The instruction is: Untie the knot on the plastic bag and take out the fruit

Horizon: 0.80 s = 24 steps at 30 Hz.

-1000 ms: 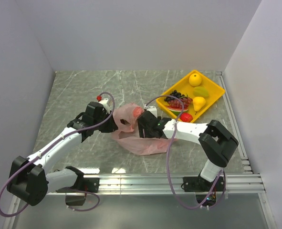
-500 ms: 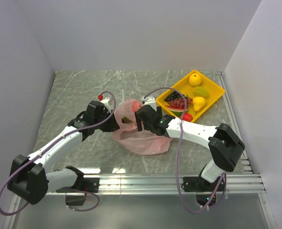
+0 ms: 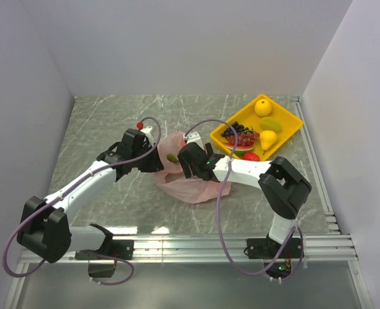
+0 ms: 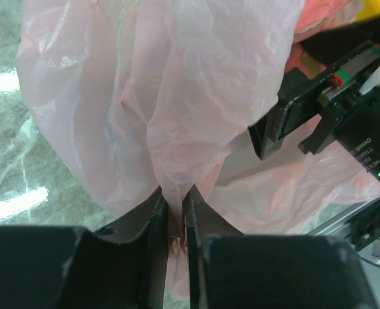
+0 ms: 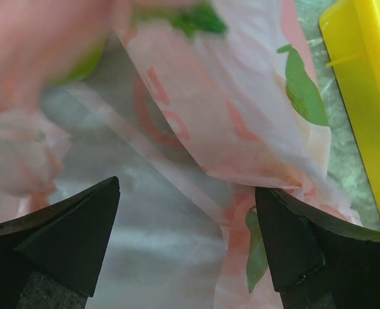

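Note:
The pink plastic bag (image 3: pixel 193 183) lies crumpled mid-table between both arms. My left gripper (image 3: pixel 156 161) is at its left edge; in the left wrist view that gripper (image 4: pixel 175 206) is shut on a pinched fold of the bag (image 4: pixel 196 84). My right gripper (image 3: pixel 184 161) is at the bag's mouth, its jaws wide open over the thin plastic (image 5: pixel 241 116) with nothing between them (image 5: pixel 186 212). A small green fruit (image 3: pixel 171 158) shows in the opening. I cannot make out the knot. More fruit lies in the tray: a yellow citrus (image 3: pixel 263 107), a mango (image 3: pixel 271 123) and a pear (image 3: pixel 267 139).
The yellow tray (image 3: pixel 292 114) stands at the back right, close beside the bag; its rim (image 5: pixel 363 96) shows in the right wrist view. It also holds grape bunches (image 3: pixel 241 135) and a small red fruit (image 3: pixel 251 157). White walls enclose the table on three sides.
My right gripper has moved toward the far side of the table and its jaws have spread wider. The left gripper has shifted slightly up and right, still pinching the bag.

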Available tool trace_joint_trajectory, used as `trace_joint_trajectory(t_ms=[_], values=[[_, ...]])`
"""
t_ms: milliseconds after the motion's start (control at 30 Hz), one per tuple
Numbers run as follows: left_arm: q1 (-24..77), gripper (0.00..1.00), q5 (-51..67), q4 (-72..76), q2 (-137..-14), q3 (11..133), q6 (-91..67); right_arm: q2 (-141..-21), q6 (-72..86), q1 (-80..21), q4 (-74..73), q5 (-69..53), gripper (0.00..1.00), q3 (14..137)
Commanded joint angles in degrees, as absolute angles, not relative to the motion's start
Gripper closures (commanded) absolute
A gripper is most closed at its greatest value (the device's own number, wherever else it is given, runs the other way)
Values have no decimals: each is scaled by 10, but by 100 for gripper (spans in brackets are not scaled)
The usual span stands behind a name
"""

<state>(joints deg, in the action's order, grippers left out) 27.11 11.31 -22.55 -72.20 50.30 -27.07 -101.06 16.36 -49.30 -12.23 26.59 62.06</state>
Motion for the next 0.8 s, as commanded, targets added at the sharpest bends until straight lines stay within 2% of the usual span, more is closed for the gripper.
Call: trace_joint_trajectory(t_ms=[0, 133, 367, 433, 633, 667, 767], values=[[274, 80, 119, -247, -740, 539, -248, -1025, 131, -484, -85, 289, 6, 653], [274, 81, 110, -243, -758, 539, -244, -1047, 133, -468, -83, 259, 8, 665], [273, 82, 115, -214, -751, 499, -257, -1060, 177, -448, -55, 192, 19, 650], [274, 82, 115, -213, -744, 492, -258, -1055, 189, -443, -36, 153, 26, 636], [274, 82, 98, -212, -711, 467, -257, -981, 193, -440, -1, -14, 31, 585], [274, 82, 98, -213, -707, 461, -258, -969, 192, -440, -1, -37, 37, 570], [274, 82, 92, -210, -688, 445, -266, -920, 185, -460, -2, -110, 39, 552]])
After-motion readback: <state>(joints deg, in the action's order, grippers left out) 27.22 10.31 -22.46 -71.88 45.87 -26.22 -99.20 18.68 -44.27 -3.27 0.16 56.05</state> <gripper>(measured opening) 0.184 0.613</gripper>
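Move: The bag's opening lies about 4 cm back, 9 cm to the left and 4 cm below the open right hand; the green patch in it is level with that hand, some 11 cm left. The yellow tray's middle is roughly 11 cm ahead and 22 cm to the right, the red fruit in it level and 19 cm right. From the left hand, already pinching the bag's edge, the opening is about 7 cm right and 8 cm below. Right hand edges forward, then sweeps back-left about 6 cm towards the bag's opening, part-closing; left lowers held film. ##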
